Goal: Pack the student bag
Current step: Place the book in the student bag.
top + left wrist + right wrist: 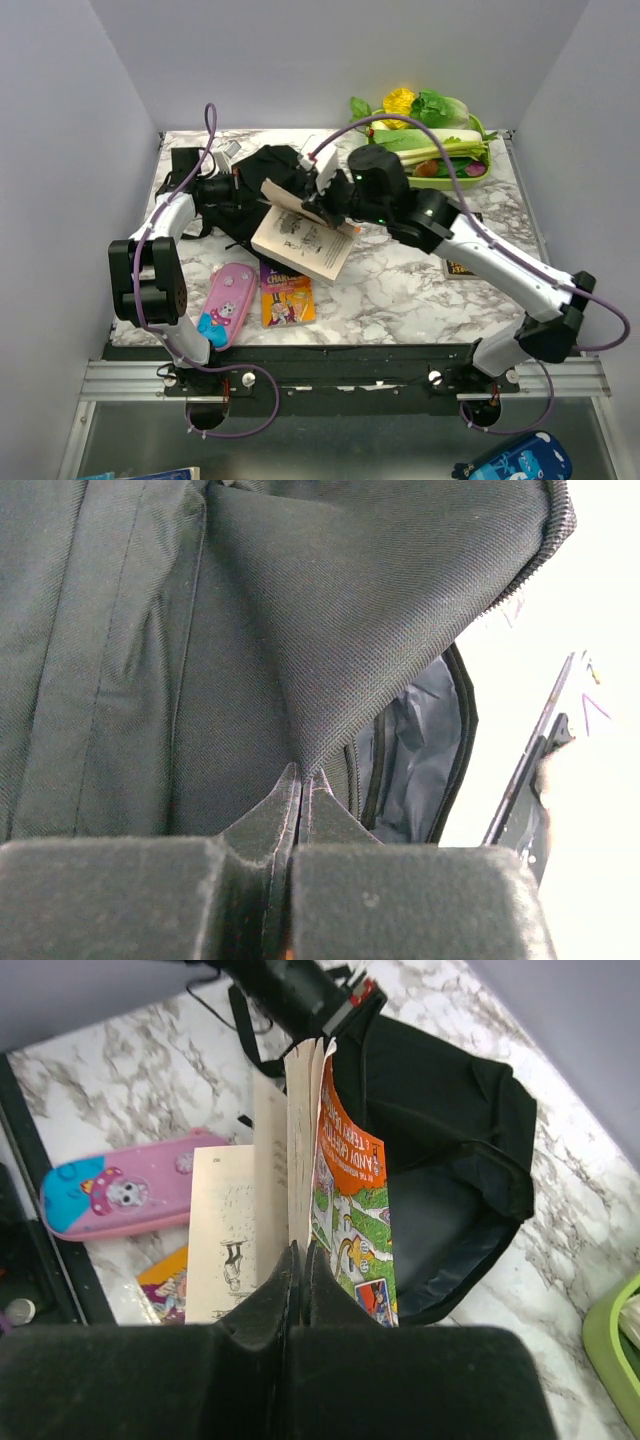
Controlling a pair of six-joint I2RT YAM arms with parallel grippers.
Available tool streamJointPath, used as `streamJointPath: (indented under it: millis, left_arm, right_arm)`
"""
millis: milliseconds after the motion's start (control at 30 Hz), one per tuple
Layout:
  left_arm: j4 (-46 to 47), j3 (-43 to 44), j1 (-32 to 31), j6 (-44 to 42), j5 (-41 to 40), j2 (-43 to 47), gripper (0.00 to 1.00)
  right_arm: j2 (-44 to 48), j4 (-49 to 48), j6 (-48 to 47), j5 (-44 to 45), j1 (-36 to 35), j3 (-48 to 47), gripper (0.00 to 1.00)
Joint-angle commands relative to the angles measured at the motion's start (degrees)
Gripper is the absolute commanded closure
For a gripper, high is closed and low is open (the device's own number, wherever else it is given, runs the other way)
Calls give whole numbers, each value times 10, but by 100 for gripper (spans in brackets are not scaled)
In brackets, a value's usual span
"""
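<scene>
The student bag (262, 172) is a soft black backpack lying at the back left of the table, its mouth open onto grey lining (418, 742). My left gripper (301, 773) is shut on a fold of the bag's black fabric (350, 610) at the edge of the opening, holding it up. My right gripper (302, 1248) is shut on the pages of an open book with an orange cover (349, 1185). The book (300, 240) hangs tilted just in front of the bag's mouth (440, 1225), with its top corner clear of the bag.
A pink pencil case (228, 303) and a thin yellow and purple book (287, 297) lie near the front left edge. A dark book (462, 266) lies under the right arm. A green tray (450, 183) of toy vegetables sits at the back right.
</scene>
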State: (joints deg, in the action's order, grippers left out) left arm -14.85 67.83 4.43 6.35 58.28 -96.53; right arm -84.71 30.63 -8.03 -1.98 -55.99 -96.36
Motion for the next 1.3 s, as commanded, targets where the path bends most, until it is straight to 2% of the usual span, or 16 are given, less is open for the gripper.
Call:
streamJointPath:
  millis: [0, 233, 433, 533, 567, 633, 667, 700, 800, 933, 1000, 1033, 1100, 1167, 1233, 1267]
  left_arm:
    - [-99, 46, 1, -91, 71, 21, 100]
    - [-186, 113, 1, -150, 116, 19, 100]
    - [-262, 145, 0, -208, 160, 12, 100]
    - [-346, 163, -7, -286, 177, -2, 100]
    - [-401, 178, -10, -311, 184, -8, 100]
    - [-464, 204, -18, -395, 191, -29, 100]
    - [-535, 214, -21, -432, 192, -39, 100]
    - [-575, 224, -22, -505, 195, -50, 100]
    - [-719, 258, -24, -617, 217, -100, 100]
    - [-719, 251, -25, -646, 218, -117, 100]
    - [-720, 251, -24, -647, 220, -116, 100]
    - [-719, 252, -24, -645, 220, -117, 100]
    - [-719, 258, -25, -645, 217, -116, 100]
    - [-714, 258, -24, -640, 217, -112, 100]
    - [-705, 258, -25, -629, 218, -110, 100]
    - [-694, 259, -24, -621, 216, -110, 100]
  right_arm:
    - [-58, -57, -76, -21, 1, 7, 99]
    - [-97, -58, -108, -39, 11, 34, 99]
    - [-114, -77, -130, 5, 12, 95, 99]
    - [-123, -128, -136, 48, 11, 115, 99]
    - [-126, -180, -139, 65, 11, 133, 99]
    - [-129, -251, -141, 133, 11, 157, 99]
    - [-132, -337, -146, 163, 11, 169, 99]
    - [-147, -363, -154, 179, 11, 178, 99]
    - [-200, -430, -168, 243, 8, 152, 99]
    - [-233, -465, -151, 297, -1, 144, 99]
    - [-226, -401, -105, 248, -7, 147, 98]
    - [-206, -383, -88, 226, -7, 166, 93]
    - [-184, -357, -41, 173, -9, 194, 45]
    - [-147, -332, -2, 147, -9, 222, 13]
    - [-121, -322, 43, 142, -8, 240, 0]
    - [-104, -309, 57, 145, -8, 255, 0]
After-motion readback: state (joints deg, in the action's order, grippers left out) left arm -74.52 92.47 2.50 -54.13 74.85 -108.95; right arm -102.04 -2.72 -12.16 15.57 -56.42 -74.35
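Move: The right hand already holds the book by its edge, pages splayed. The student bag's open mouth lies roughly 11 cm ahead, 8 cm to the left and 30 cm below. The Charlie book lies 4 cm back, 13 cm left, and the pink pencil case 4 cm back, 29 cm left, both about 34 cm down. The left hand is pinching the bag's flap; the mouth is some 14 cm to its right, 3 cm back and 11 cm lower. Still pinching the book, the right hand lowers it some 20 cm into the bag's mouth, going down first, then also about 12 cm forward; its fingers then spread wide to let go and draw back a few centimetres. The left keeps its pinch on the flap, raising it about 5 cm and then easing partly down, while swinging back and turning some 30 degrees clockwise. ##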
